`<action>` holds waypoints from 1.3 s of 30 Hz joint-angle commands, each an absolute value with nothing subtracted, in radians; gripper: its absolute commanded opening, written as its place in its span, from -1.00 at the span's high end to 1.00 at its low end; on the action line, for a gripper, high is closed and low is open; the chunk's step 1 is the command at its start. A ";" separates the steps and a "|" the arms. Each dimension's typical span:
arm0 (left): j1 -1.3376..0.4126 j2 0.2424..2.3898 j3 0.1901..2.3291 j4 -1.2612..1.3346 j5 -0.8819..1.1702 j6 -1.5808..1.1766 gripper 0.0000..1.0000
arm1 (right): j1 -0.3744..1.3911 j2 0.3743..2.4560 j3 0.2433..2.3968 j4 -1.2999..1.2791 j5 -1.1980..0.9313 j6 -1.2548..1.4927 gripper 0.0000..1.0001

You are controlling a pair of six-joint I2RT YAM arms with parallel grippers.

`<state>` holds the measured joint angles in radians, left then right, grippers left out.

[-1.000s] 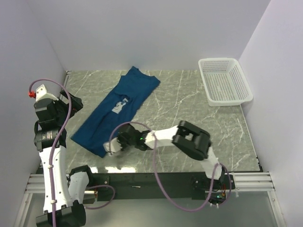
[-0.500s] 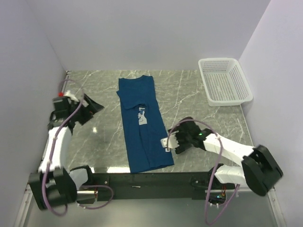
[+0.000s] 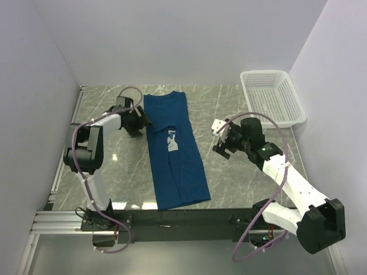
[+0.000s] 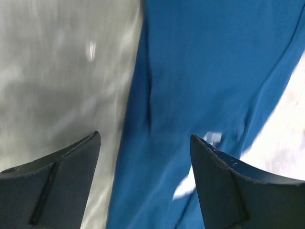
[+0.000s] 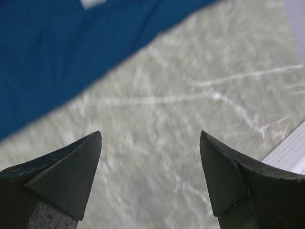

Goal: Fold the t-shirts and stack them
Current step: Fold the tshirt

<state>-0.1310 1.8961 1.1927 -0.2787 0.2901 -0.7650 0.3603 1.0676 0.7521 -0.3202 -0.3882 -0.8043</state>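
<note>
One dark blue t-shirt (image 3: 175,166) lies on the marble table (image 3: 246,183), folded lengthwise into a long strip with its pale print (image 3: 172,141) showing. My left gripper (image 3: 140,122) sits at the strip's upper left edge. In the left wrist view the left gripper (image 4: 145,143) is open, its jaws straddling the t-shirt (image 4: 200,71) edge without pinching cloth. My right gripper (image 3: 220,140) hovers open to the right of the shirt. In the right wrist view the right gripper (image 5: 150,138) has only marble between its fingers, with the t-shirt (image 5: 71,43) at the upper left.
A white mesh basket (image 3: 269,73) stands at the back right corner; its rim (image 5: 293,152) shows in the right wrist view. White walls close in the table on the left, back and right. The arm bases sit on the black rail at the near edge.
The shirt went from lying diagonally to a straight strip. My left arm swung from the left wall to the shirt's upper left edge. My right gripper opened, left the lower right edge and rose back-right.
</note>
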 commanded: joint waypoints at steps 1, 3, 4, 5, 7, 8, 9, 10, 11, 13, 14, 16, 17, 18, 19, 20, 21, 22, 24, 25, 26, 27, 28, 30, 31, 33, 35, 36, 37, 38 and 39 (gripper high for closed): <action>-0.144 1.991 1.285 -0.330 0.137 -0.742 -0.62 | 0.348 1.032 0.799 -0.256 -0.511 -0.566 -0.80; -0.143 2.008 1.325 -0.330 0.114 -0.727 -0.62 | 0.347 1.022 0.804 -0.241 -0.511 -0.548 -0.83; -0.140 2.009 1.336 -0.318 0.106 -0.720 -0.63 | 0.347 1.017 0.808 -0.239 -0.514 -0.542 -0.86; -0.126 2.013 1.363 -0.307 0.109 -0.703 -0.63 | 0.345 1.016 0.821 -0.239 -0.518 -0.535 -0.86; -0.107 2.057 1.408 -0.308 0.133 -0.698 -0.59 | 0.342 1.015 0.834 -0.230 -0.540 -0.496 -0.86; -0.085 2.083 1.464 -0.311 0.162 -0.692 -0.31 | 0.342 1.017 0.836 -0.224 -0.548 -0.480 -0.86; -0.074 2.114 1.498 -0.324 0.194 -0.689 -0.09 | 0.341 1.016 0.836 -0.221 -0.560 -0.460 -0.86; -0.061 2.179 1.532 -0.346 0.224 -0.687 0.12 | 0.344 1.011 0.835 -0.216 -0.572 -0.453 -0.86; -0.046 2.209 1.590 -0.360 0.268 -0.684 0.35 | 0.342 1.009 0.828 -0.201 -0.574 -0.445 -0.86; -0.040 2.272 1.635 -0.389 0.287 -0.673 0.35 | 0.342 1.003 0.827 -0.201 -0.572 -0.443 -0.86; -0.034 2.287 1.666 -0.400 0.281 -0.664 0.33 | 0.339 1.003 0.824 -0.202 -0.566 -0.443 -0.86; -0.028 2.307 1.672 -0.400 0.275 -0.663 0.27 | 0.333 0.994 0.818 -0.199 -0.571 -0.442 -0.86; -0.017 2.310 1.671 -0.393 0.278 -0.663 0.25 | 0.325 0.993 0.810 -0.196 -0.581 -0.442 -0.86; -0.014 2.313 1.671 -0.390 0.281 -0.664 0.24 | 0.324 0.988 0.805 -0.195 -0.586 -0.439 -0.86; -0.009 2.316 1.669 -0.387 0.284 -0.664 0.24 | 0.321 0.989 0.804 -0.193 -0.591 -0.439 -0.87; -0.003 2.321 1.667 -0.380 0.288 -0.664 0.23 | 0.316 0.989 0.804 -0.195 -0.595 -0.439 -0.86; -0.003 2.329 1.669 -0.379 0.294 -0.661 0.24 | 0.314 0.989 0.804 -0.193 -0.597 -0.437 -0.86; -0.003 2.330 1.672 -0.377 0.304 -0.658 0.24 | 0.313 0.992 0.805 -0.192 -0.597 -0.436 -0.87; -0.003 2.345 1.689 -0.380 0.316 -0.652 0.30 | 0.310 0.994 0.804 -0.193 -0.598 -0.436 -0.87; -0.003 2.350 1.697 -0.385 0.334 -0.652 0.32 | 0.307 0.994 0.805 -0.190 -0.598 -0.436 -0.87; -0.003 2.353 1.704 -0.388 0.337 -0.652 0.35 | 0.304 0.996 0.805 -0.192 -0.600 -0.436 -0.87; -0.003 2.359 1.707 -0.391 0.339 -0.650 0.36 | 0.301 0.994 0.804 -0.192 -0.601 -0.436 -0.87; -0.003 2.361 1.715 -0.394 0.342 -0.650 0.38 | 0.299 0.993 0.804 -0.192 -0.601 -0.436 -0.87; -0.003 2.365 1.723 -0.400 0.336 -0.652 0.48 | 0.292 0.988 0.802 -0.195 -0.609 -0.434 -0.87; -0.003 2.367 1.727 -0.400 0.334 -0.655 0.54 | 0.288 0.985 0.802 -0.196 -0.618 -0.434 -0.87; -0.003 2.373 1.736 -0.403 0.339 -0.657 0.76 | 0.284 0.982 0.799 -0.198 -0.629 -0.434 -0.87; -0.003 2.375 1.746 -0.407 0.342 -0.660 0.99 | 0.281 0.980 0.796 -0.201 -0.638 -0.436 -0.87; -0.003 2.365 1.746 -0.403 0.342 -0.658 0.99 | 0.279 0.982 0.795 -0.202 -0.641 -0.436 -0.87; -0.003 2.356 1.746 -0.400 0.344 -0.657 0.99 | 0.278 0.980 0.793 -0.204 -0.644 -0.436 -0.87; -0.003 2.344 1.738 -0.387 0.345 -0.650 0.99 | 0.276 0.980 0.793 -0.204 -0.647 -0.437 -0.87; -0.003 2.314 1.733 -0.376 0.348 -0.649 0.99 | 0.275 0.979 0.792 -0.204 -0.649 -0.437 -0.87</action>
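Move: The t-shirt lies folded long and narrow, pointing away from the base. The spot on its left edge for the left fingers is about 13 cm ahead of the left hand, 4 cm to its left and 2 cm lower. The shirt's far left corner lies some 26 cm ahead and 4 cm left; the mouse print is about 12 cm right and 2 cm back. From the right hand, that edge spot is about 26 cm ahead, 39 cm left and 14 cm below. The left hand, fingers still wide, skims forward low along the shirt's left edge for about 13 cm, drifting some 4 cm left and sinking a little; its fingers narrow to about a third on the way, then, once it has all but stopped, shut and pinch the small cloth corner on that edge. The open, empty right hand rises about 5 cm over the bare table beside the shirt, edging slightly left and rolling its left side up some 20 degrees, and then hovers there. ##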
